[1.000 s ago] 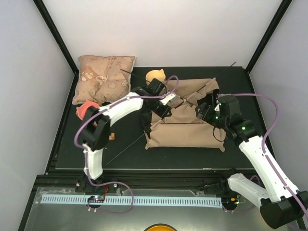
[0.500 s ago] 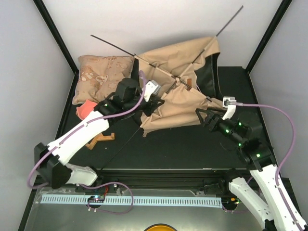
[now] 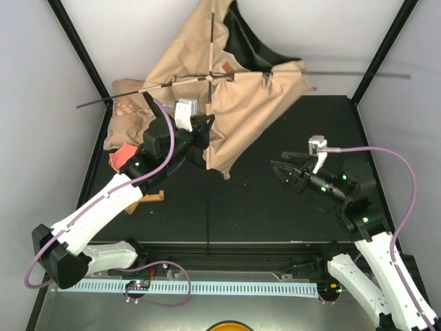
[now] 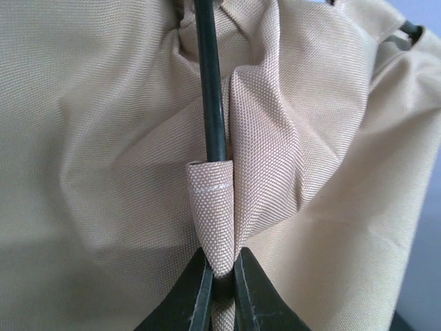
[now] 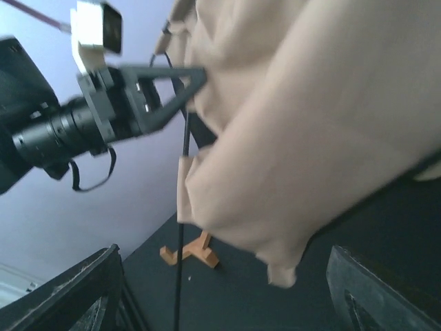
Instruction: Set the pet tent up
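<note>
The pet tent (image 3: 241, 103) hangs lifted over the back of the black mat. Its tan canvas is spread on thin black poles (image 3: 209, 207) that cross near its top, and one pole end reaches down toward the mat. My left gripper (image 3: 200, 131) is shut on a tan fabric sleeve (image 4: 210, 207) with a pole (image 4: 210, 83) running through it; in the left wrist view the left gripper (image 4: 220, 286) has its jaws pinched on that sleeve. My right gripper (image 3: 282, 172) stands open right of the tent, apart from it. In the right wrist view the right gripper (image 5: 227, 303) has nothing between its fingers, and the canvas (image 5: 310, 124) hangs ahead.
A beige patterned pillow (image 3: 127, 114) lies at the back left, partly behind the tent. A coral object (image 3: 122, 155) and a small wooden piece (image 3: 148, 198) lie on the mat's (image 3: 275, 221) left side. Black frame posts (image 3: 83, 55) stand at the back corners.
My left arm has swung the tent up off the mat and toward the back, unfolding it. My right gripper has moved slightly left and risen, staying open.
</note>
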Robot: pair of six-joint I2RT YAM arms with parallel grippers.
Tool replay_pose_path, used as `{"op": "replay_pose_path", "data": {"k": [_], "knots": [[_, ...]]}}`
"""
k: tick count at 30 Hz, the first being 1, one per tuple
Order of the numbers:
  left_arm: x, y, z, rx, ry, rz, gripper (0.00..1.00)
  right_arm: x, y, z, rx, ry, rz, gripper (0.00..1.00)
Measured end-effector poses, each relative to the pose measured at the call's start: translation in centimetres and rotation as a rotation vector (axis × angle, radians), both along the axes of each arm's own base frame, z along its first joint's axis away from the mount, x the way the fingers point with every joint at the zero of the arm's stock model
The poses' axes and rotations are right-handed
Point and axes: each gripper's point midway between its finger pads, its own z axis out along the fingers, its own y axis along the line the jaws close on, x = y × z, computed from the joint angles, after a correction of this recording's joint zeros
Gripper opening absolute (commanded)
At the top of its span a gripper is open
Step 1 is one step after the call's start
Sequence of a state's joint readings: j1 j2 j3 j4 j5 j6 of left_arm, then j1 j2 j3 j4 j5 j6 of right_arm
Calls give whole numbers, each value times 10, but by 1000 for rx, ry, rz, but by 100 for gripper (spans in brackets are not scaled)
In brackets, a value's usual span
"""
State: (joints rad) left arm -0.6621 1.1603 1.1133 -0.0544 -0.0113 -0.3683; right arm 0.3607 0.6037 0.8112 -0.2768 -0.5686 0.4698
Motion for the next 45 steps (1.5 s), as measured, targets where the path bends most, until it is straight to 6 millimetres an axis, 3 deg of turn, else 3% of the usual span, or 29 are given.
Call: {"op": "replay_pose_path", "data": {"k": [6, 13, 18, 21, 24, 28, 32, 37, 41, 45], "knots": [[27, -3, 36, -70, -56, 82, 2, 13, 29, -36, -44, 124, 117, 83], [34, 1, 107, -152, -197, 125, 2, -4, 58, -67, -106, 144, 229, 80], [31, 8, 138, -202, -262, 146, 2, -19, 79, -112, -177, 185, 298, 80], [30, 8, 140, -211, -268, 147, 1, -27, 91, -137, -229, 206, 327, 80], [31, 8, 139, -216, -261, 145, 1, -31, 100, -148, -271, 190, 330, 75], [31, 7, 138, -224, -252, 141, 2, -23, 109, -158, -308, 169, 292, 70], [32, 6, 131, -220, -238, 140, 1, -11, 114, -167, -326, 166, 251, 51], [30, 7, 122, -216, -220, 137, 2, -6, 122, -178, -345, 169, 240, 49], [25, 10, 121, -226, -218, 130, 2, -4, 129, -185, -358, 171, 248, 38], [21, 10, 119, -240, -212, 116, 3, -5, 138, -186, -368, 173, 263, 7]]}}
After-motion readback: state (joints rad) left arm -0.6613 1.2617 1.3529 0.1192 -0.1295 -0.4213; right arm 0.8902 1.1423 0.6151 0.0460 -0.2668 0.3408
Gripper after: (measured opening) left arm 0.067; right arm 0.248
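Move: The bare lower stretch of the tent pole hangs some 20 cm to the right hand's left, about 2 cm farther out and 18 cm lower. From that hand, the tent's hanging corner is about 16 cm left, 5 ahead and 12 below; the wooden stand is roughly 44 left, 9 ahead and 36 below. From the left hand, which already grips this pole in its sleeve, the same lower stretch lies about 12 cm back, straight below sideways and 19 down, the pole hub 7 ahead, level sideways and 11 up. The left hand keeps its pinch on the sleeved pole and hoists the tent about 14 cm with a little forward travel, tipping its fingers up some 15 degrees, then holds and eases down a couple of centimetres. The open right hand sweeps down about 18 cm and left about 14 towards the hanging lower pole, drawing back a little midway and then reaching out again, its fingers tipping down some 20 degrees, and late on closes most of the way around the pole. ##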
